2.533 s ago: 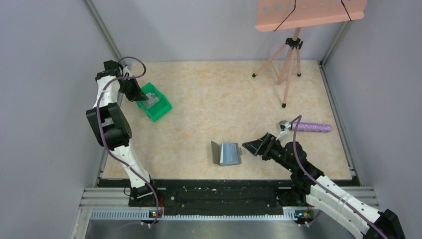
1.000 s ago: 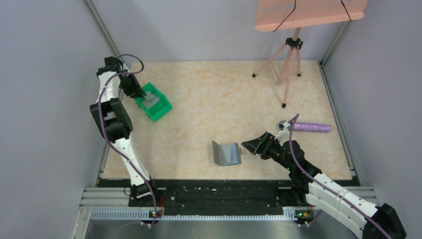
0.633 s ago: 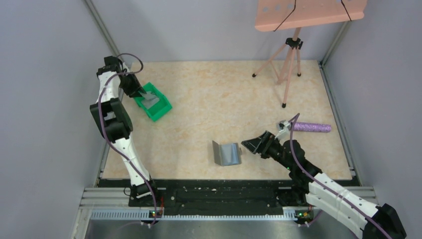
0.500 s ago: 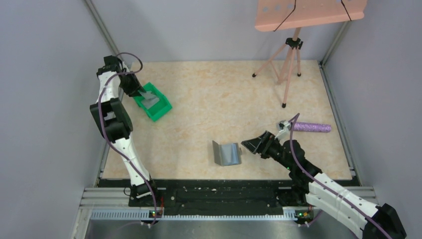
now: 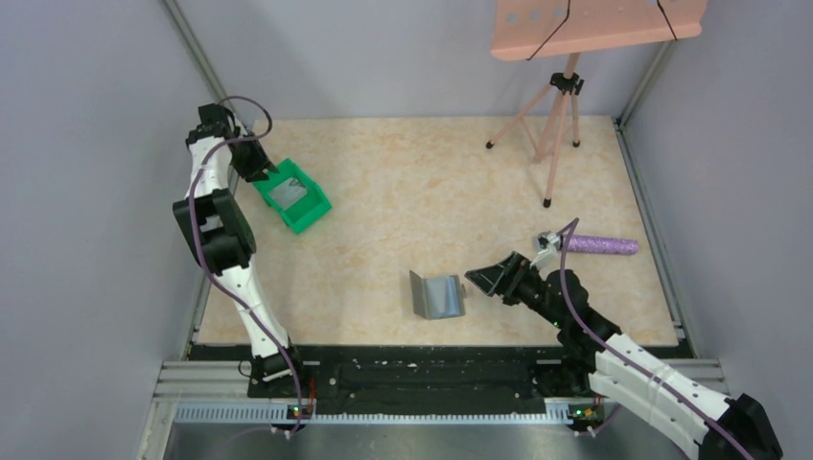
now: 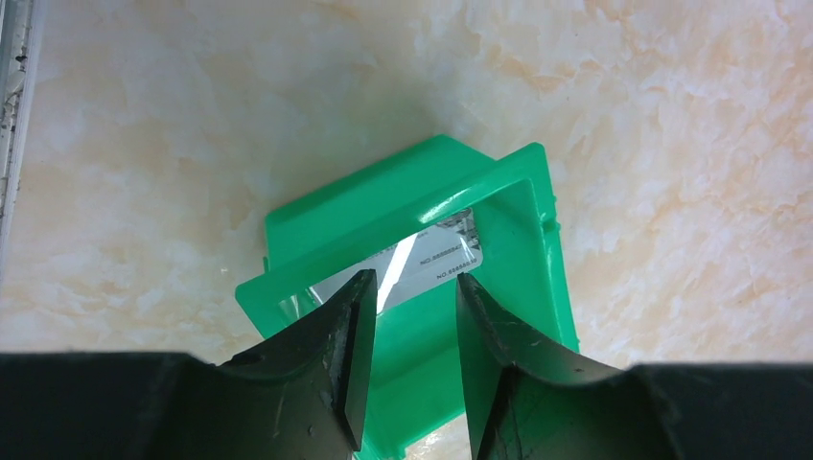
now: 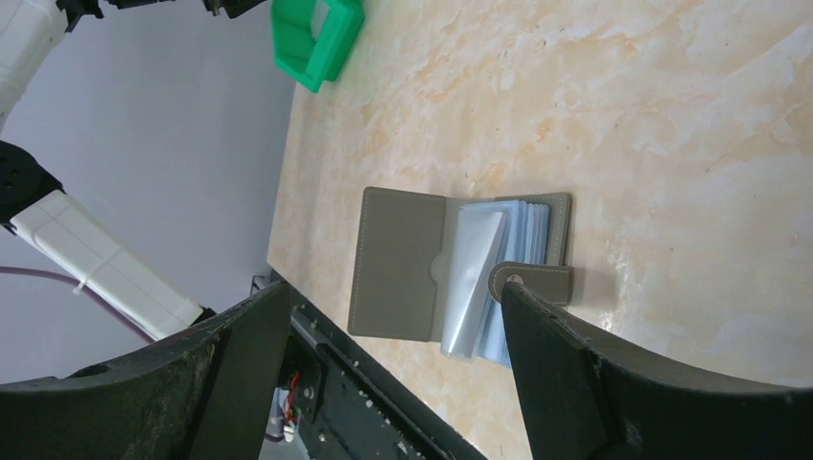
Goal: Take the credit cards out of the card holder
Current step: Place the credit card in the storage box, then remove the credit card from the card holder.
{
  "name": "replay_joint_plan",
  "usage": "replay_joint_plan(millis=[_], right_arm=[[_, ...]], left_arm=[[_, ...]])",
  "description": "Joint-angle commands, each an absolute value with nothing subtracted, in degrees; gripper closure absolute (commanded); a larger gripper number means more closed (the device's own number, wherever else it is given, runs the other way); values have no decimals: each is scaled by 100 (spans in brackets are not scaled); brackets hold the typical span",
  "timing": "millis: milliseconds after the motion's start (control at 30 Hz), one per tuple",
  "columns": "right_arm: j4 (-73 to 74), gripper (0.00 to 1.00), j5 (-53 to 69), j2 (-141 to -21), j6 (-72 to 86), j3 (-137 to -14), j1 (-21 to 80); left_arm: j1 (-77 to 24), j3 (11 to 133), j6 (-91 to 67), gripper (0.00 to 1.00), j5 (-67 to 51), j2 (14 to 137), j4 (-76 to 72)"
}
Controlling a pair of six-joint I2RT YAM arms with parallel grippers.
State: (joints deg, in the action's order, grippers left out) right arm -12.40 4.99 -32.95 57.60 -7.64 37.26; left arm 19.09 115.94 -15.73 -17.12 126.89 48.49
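Observation:
The grey card holder (image 5: 439, 295) lies unfolded near the table's front, its flap lifted at the left. In the right wrist view the card holder (image 7: 407, 264) shows blue-grey sleeves (image 7: 484, 268) fanned out, with a snap tab at one edge. My right gripper (image 5: 479, 281) hovers just right of it, open and holding nothing; seen from its wrist, the right gripper (image 7: 393, 292) frames the holder. A silvery credit card (image 6: 436, 261) lies inside the green bin (image 6: 522, 240). My left gripper (image 6: 412, 287) stands open above the bin's far-left edge, with nothing between its fingers. From above, the left gripper (image 5: 261, 171) sits at the bin's (image 5: 309, 213) far-left corner.
A purple-handled tool (image 5: 599, 245) lies at the right, behind my right arm. A pink tripod (image 5: 556, 115) stands at the back right under a pink board (image 5: 594, 27). Grey walls close in the table on three sides.
My left gripper has opened and pulled back toward the far left; the card it held over the bin now lies inside it. The right arm has stayed put.

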Motion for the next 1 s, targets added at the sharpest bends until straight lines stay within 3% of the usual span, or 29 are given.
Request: replay_joint_plan(millis=[0,300,467,600,733,967], right_arm=[[-1325,20,483,-3146,5739,-984,3683],[-1088,22,533,-3231,5660,-1056,3683],[-879,31,778,-3561,5391,-1261,3682],[-900,45,1097,-3900,5219,-1360,3680],[-1155,49,1416,-4073,5299,-1335,3684],[-1146,46,1847,-4390,5321,-1469,3683]], left_arm=[[1890,11649,-1733,58,-1884,12242,4616],[1753,11059,-1754,58,-1982,11801,4530],[1678,10243,-1890,58,-2321,11253,4584],[1475,9503,-1979,57,-2458,10764,4629],[846,8673,-1950,57,-2377,10110,4569],[-917,7102,-2371,57,-2281,8723,3642]])
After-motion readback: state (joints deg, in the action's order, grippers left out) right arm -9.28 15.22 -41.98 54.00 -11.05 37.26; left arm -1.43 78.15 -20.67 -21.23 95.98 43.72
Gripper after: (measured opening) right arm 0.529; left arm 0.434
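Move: The card holder lies open some 40 cm to the right of the left hand and 29 cm nearer the base, about 9 cm lower; the storage box is right under that hand, its middle level with it, 2 cm to the right and 7 cm down. From the right hand the holder is about 10 cm left, 2 cm ahead and 10 cm below, and the microphone some 27 cm to the right and 16 cm ahead, 10 cm lower. Empty and with its fingers kept part open, the left hand lifts about 1.5 cm off the storage box, then sweeps ever faster to the right and back, some 20 cm across and 14 cm in, towards the card holder, turning clockwise late on. The right hand meanwhile sinks and eases left and back, about 2 cm each way, closing in on the holder while its fingers narrow but stay open and it turns slightly counter-clockwise. ##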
